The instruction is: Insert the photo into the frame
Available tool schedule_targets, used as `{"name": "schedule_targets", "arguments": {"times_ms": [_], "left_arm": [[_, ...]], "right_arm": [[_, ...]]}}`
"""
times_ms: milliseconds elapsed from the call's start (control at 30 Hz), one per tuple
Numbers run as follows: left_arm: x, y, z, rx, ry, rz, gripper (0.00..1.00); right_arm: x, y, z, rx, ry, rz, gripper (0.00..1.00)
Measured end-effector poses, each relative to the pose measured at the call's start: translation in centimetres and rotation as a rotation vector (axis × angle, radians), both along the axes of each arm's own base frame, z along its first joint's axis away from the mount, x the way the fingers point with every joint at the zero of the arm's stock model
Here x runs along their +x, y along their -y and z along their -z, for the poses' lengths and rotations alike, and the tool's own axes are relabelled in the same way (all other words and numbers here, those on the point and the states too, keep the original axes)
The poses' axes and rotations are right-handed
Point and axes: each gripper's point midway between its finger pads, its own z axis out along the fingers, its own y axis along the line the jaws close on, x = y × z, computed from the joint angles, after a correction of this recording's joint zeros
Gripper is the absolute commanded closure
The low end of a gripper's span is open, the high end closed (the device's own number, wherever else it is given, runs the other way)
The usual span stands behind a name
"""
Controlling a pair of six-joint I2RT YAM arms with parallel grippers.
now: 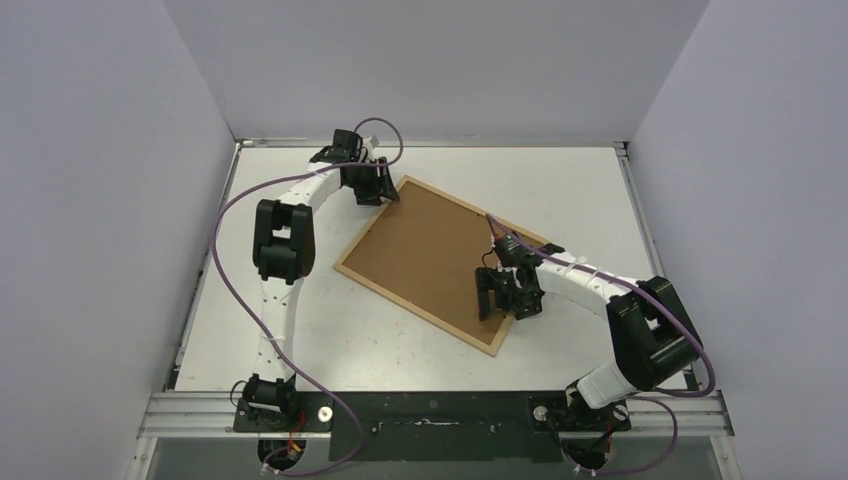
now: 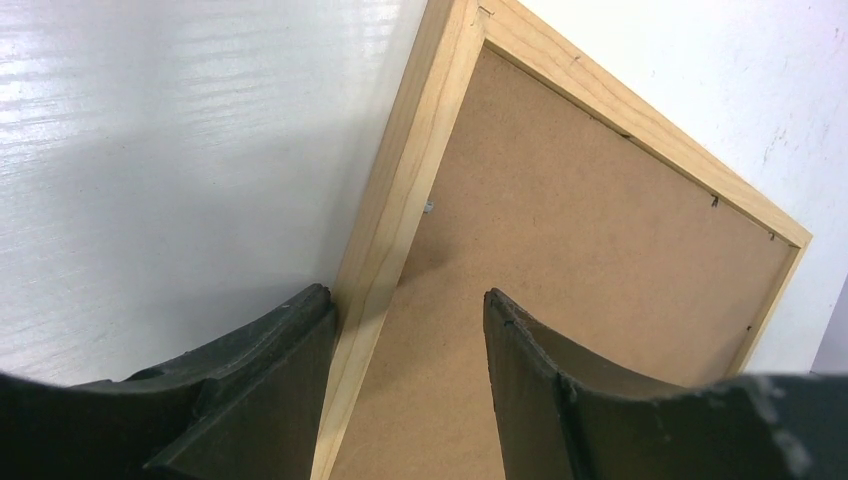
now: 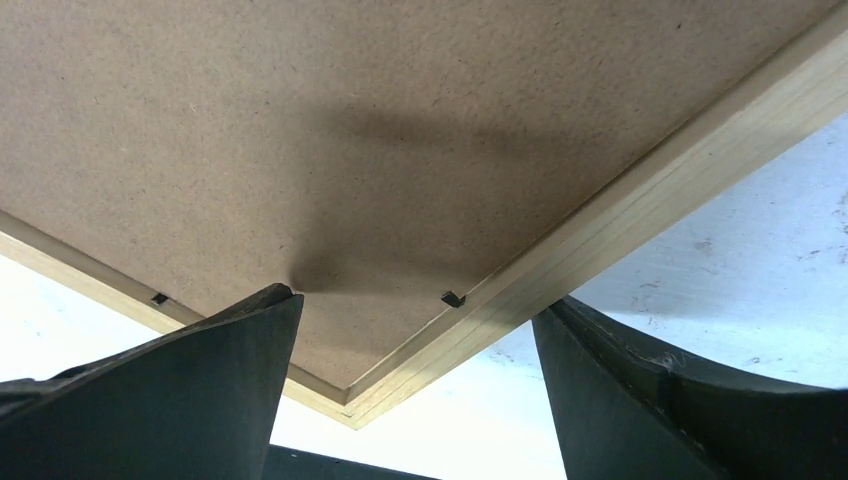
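The light-wood frame [image 1: 415,309] lies flat and skewed on the white table, back side up, and a brown backing board [image 1: 430,250] fills its opening. The photo is hidden. My left gripper [image 1: 385,190] sits at the frame's far left corner. It is open, one finger outside the wooden rail [image 2: 400,190] and the other over the board [image 2: 580,250]. My right gripper [image 1: 503,300] hovers at the near right corner. Its jaws stand wide open, astride the corner of the frame [image 3: 620,215], with one fingertip low over the board [image 3: 350,120].
White table [image 1: 330,340] runs all round the frame, closed in by grey walls at the left, back and right. The black mounting rail [image 1: 440,410] with both arm bases runs along the near edge. Purple cables loop along both arms.
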Motion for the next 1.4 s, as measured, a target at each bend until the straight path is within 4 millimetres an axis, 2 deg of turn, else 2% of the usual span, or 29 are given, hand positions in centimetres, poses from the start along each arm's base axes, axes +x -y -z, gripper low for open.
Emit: {"name": "schedule_targets", "arguments": {"times_ms": [133,200,300,400,500,567,633,800,900,967,1067,1167,1333,1400], "left_arm": [[0.1,-0.2,0.0,0.005,0.003,0.003,0.47],[-0.1,-0.3,0.1,0.007,-0.004,0.003,0.46],[-0.6,-0.7,0.0,0.017,-0.016,0.001,0.46],[-2.2,-1.9,-0.2,0.043,-0.055,-0.007,0.45],[-3.6,-3.7,-1.1,0.072,-0.077,-0.035,0.45],[-4.4,-5.1,-2.1,0.093,-0.075,-0.063,0.45],[-5.4,-6.3,-3.2,0.121,-0.066,-0.089,0.45],[-9.4,-8.7,-5.4,0.187,-0.066,-0.138,0.44],[-12.1,-9.2,-5.2,0.2,-0.101,-0.148,0.43],[-14.0,-9.4,-4.5,0.199,-0.143,-0.153,0.44],[-16.2,-9.4,-2.9,0.196,-0.212,-0.159,0.43],[-18.1,-9.4,-1.4,0.189,-0.282,-0.166,0.43],[-18.5,-9.1,-1.3,0.175,-0.309,-0.181,0.43],[-18.5,-9.0,-1.2,0.166,-0.315,-0.185,0.43]], "right_arm": [[0.1,0.3,-0.1,-0.048,0.033,-0.005,0.1],[1.2,1.2,-1.0,-0.088,0.112,0.015,0.09],[3.7,3.2,-4.7,-0.109,0.294,0.095,0.08],[6.5,6.2,-8.0,-0.111,0.439,0.227,0.07],[9.8,8.7,-9.7,-0.138,0.509,0.33,0.09],[12.6,9.2,-9.6,-0.162,0.505,0.352,0.1],[16.0,8.7,-9.1,-0.174,0.489,0.355,0.1],[23.4,7.3,-6.5,-0.154,0.451,0.349,0.09],[26.1,6.8,-4.8,-0.127,0.418,0.332,0.09],[27.4,6.4,-3.9,-0.095,0.398,0.312,0.09],[28.4,5.8,-2.6,-0.045,0.364,0.28,0.09],[27.6,5.4,-1.4,-0.013,0.308,0.254,0.09],[26.6,4.7,-0.9,0.032,0.276,0.231,0.1],[25.6,4.3,-0.9,0.048,0.266,0.224,0.11]]}}
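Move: The near-left corner of the frame, lying back side up, is about 18 cm back and 12 cm left of my left hand; the frame's far-left corner is some 6 cm ahead and 6 cm right. From my right hand, the far rail's right-hand stretch is about 25 cm ahead and 5 cm right, the far-right corner some 20 cm ahead and 12 cm right, the near-right corner about 11 cm back and 3 cm left. All lie barely below fingertip height. I lift my right hand off the short right rail and swing it over the frame, about 26 cm forward net, drifting right and clockwise; past the far rail I sink, then draw back some 2.5 cm, bringing the outer finger against its far side. My left hand hops back about 18 cm and left 9 cm, down to the near-left corner, fingers tipping steeper. Both grippers stay open. ##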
